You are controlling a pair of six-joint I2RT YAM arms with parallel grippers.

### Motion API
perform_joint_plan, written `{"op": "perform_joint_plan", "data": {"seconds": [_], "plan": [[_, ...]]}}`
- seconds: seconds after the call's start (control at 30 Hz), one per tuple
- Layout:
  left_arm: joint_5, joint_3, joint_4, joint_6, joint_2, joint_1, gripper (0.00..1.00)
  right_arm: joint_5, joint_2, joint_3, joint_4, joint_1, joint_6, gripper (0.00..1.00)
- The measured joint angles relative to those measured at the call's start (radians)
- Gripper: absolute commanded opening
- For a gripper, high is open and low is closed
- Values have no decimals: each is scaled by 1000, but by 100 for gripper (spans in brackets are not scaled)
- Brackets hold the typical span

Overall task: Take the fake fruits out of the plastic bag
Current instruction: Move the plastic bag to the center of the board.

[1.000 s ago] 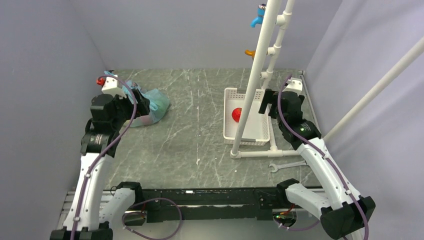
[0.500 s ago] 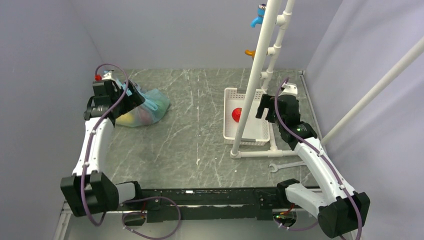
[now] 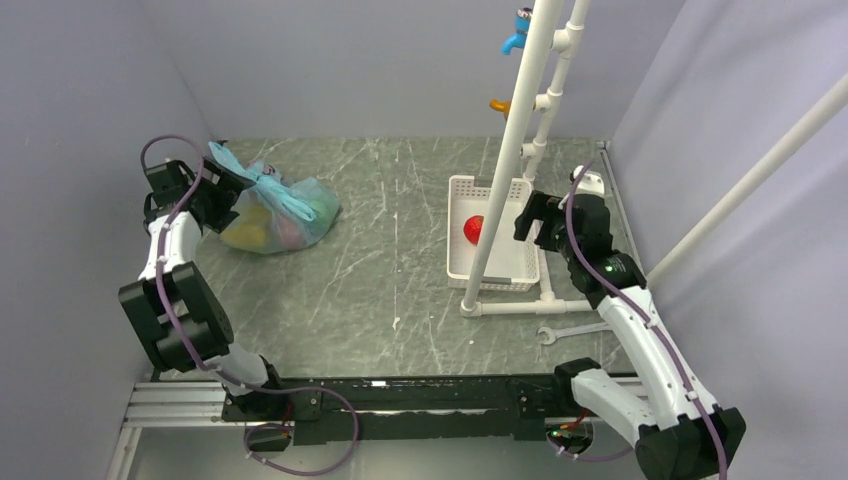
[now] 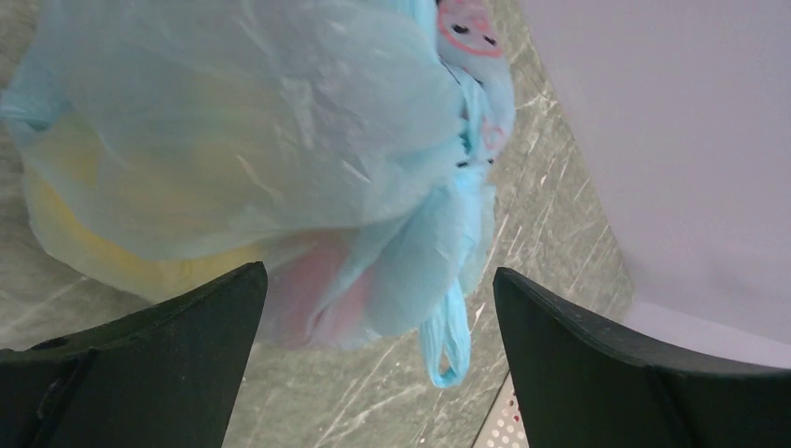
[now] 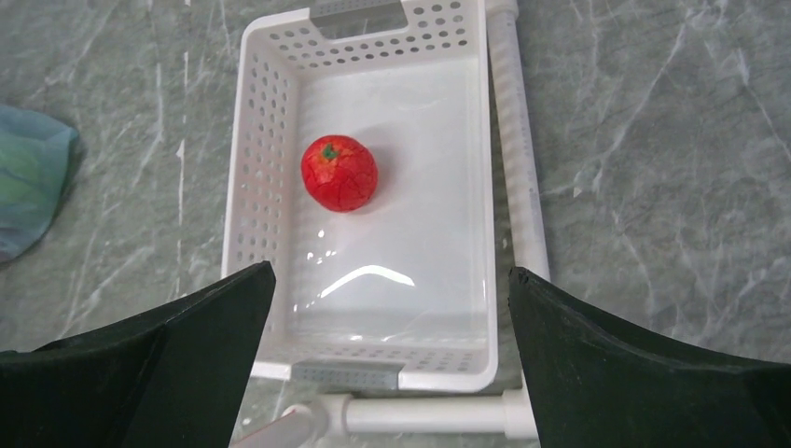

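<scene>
The light-blue plastic bag (image 3: 278, 212) lies at the back left of the table, knotted handles on top. Yellow (image 4: 89, 245) and pink-red (image 4: 308, 301) fake fruits show dimly through its film. My left gripper (image 3: 226, 186) sits just left of the bag near the wall, open; in the left wrist view the gripper (image 4: 378, 275) frames the bag (image 4: 242, 121) and a hanging handle loop (image 4: 446, 347) without touching them. My right gripper (image 3: 531, 221) hovers open beside the white basket (image 3: 455, 245), where one red round fake fruit (image 5: 339, 174) lies.
A white pipe frame (image 3: 510, 170) rises in front of the basket (image 5: 486, 187), its base tubes (image 5: 438, 411) along the basket's near and right sides. A wrench (image 3: 575, 330) lies near the front right. Grey walls close in the left, back and right.
The left arm has swung back and to the left, off the top of the bag, so the bag now shows whole with yellow visible inside. The right gripper shifted only slightly.
</scene>
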Motion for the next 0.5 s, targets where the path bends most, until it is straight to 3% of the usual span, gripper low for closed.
{"op": "perform_joint_plan", "data": {"seconds": [0.13, 0.27, 0.5], "plan": [[31, 34, 6, 40, 51, 24, 100, -10, -52, 29, -105, 0, 47, 100], [25, 171, -34, 148, 105, 11, 99, -61, -114, 46, -224, 0, 101, 100], [-152, 478, -191, 404, 209, -117, 99, -232, -228, 12, -386, 0, 158, 100]]}}
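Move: The plastic bag's middle lies about 8 cm to the left hand's right, some 2 cm ahead and 8 cm below it. The bag's far handle sticks up about 14 cm ahead, 3 cm to the left and 5 cm lower. From the right hand the bag is some 58 cm to the left, 9 cm ahead and 14 cm below; the white basket is about 8 cm ahead, 5 cm left and 18 cm down. Forward and up the left hand goes, about 7 cm out and 6 cm higher after a tiny dip, rising clear beside the bag with empty fingers still wide open, while its wrist rolls some 25 degrees left side up and swings a little clockwise. The right hand, also open and empty, draws back about 10 cm and slightly left, away from the basket, tipping down and rolling left side up by roughly 10 degrees each. ##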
